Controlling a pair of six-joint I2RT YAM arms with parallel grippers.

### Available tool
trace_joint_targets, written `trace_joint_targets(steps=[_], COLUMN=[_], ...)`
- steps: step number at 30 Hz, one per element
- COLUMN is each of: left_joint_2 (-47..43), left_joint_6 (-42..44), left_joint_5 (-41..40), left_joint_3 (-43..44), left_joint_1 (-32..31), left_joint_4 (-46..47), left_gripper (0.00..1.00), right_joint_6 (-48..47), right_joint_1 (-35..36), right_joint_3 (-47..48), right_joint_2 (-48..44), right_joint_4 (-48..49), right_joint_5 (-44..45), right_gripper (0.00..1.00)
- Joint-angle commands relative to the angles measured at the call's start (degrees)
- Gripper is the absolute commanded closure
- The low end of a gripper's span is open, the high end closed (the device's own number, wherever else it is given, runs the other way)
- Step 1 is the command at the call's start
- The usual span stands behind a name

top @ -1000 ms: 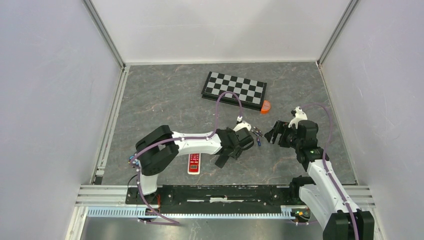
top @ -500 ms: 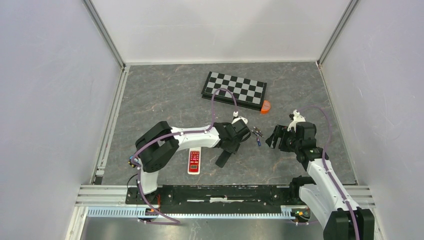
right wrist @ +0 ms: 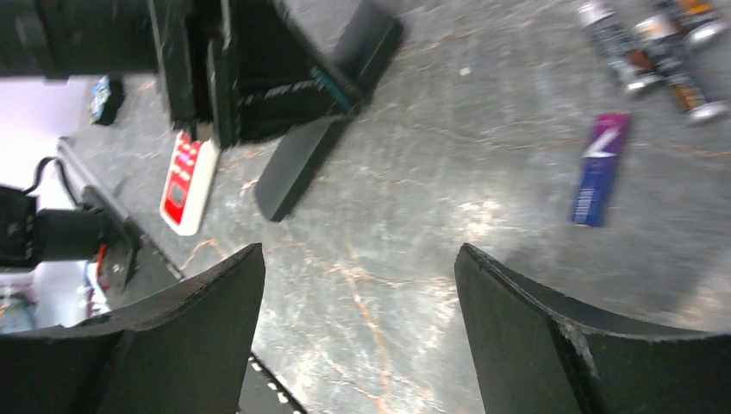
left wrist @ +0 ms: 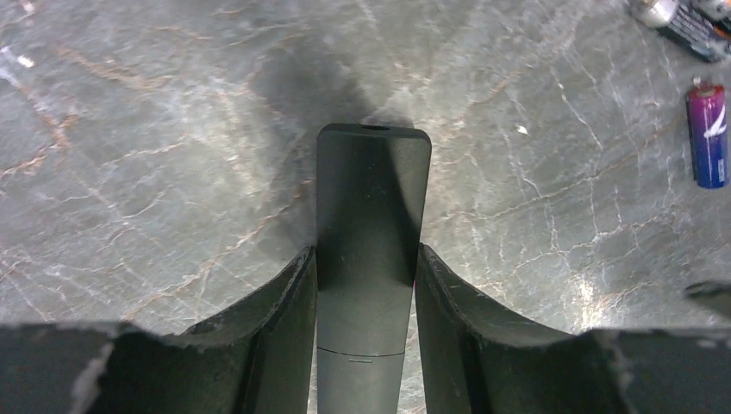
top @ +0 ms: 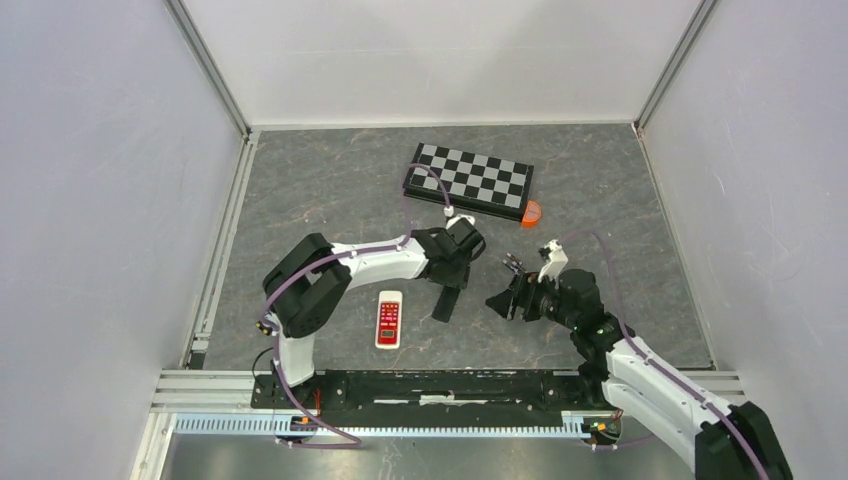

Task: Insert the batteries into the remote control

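Note:
My left gripper (left wrist: 366,259) is shut on the black remote control (left wrist: 372,194), whose smooth back faces the camera; both fingers press its sides. In the top view that remote (top: 445,300) slants toward the near edge from the left gripper (top: 449,277). The batteries lie loose on the table: a purple one (left wrist: 707,134) and a few dark ones (left wrist: 690,15) further back. My right gripper (right wrist: 358,293) is open and holds nothing. It hovers just near-side of the purple battery (right wrist: 599,168) and the dark batteries (right wrist: 642,47). From above, the batteries (top: 514,265) lie between the two grippers.
A white-and-red remote (top: 388,318) lies left of the black one, near the front rail (top: 430,385). A folded chessboard (top: 468,180) and a small orange piece (top: 531,213) sit at the back. White walls enclose the table on three sides.
My left gripper closed on the black remote and moved slightly toward the back with it. The right arm swung left and nearer, coming down beside the batteries.

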Motion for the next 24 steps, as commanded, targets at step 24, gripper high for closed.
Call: trace_joint_targets(steps=[24], left_joint_2=[-14.8], left_joint_6=[-19.2], left_joint_5=[16.1], left_joint_3=[-17.3], left_joint_1=[5.2], left_joint_4=[19.9], left_gripper=[0.67], right_joint_6=[22.0], right_joint_1=[26.4], right_joint_3=[4.8], right_joint_2=[33.3], right_joint_4=[36.3], right_joint_5=[14.7], right_gripper=[0.44])
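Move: The remote is already pinched in the left fingers, its middle about 4 cm back from the left hand and 1 cm to its left. From the right hand, that middle lies some 10 cm left, 3 cm ahead and 5 cm below. The loose purple-blue battery is about 5 cm ahead of the right hand and 5 cm to its right. The red-and-white handset stands some 25 cm left of the right hand and 4 cm back. Keeping its pinch on the remote, the left hand eases it about 2 cm back and 1.5 cm up while tilting some 25 degrees so its fingers point more to the right. The right hand swings about 10 cm left, with a little back and down, to the remote's near end, its open fingers narrowing partway around that end without a visible grip. ##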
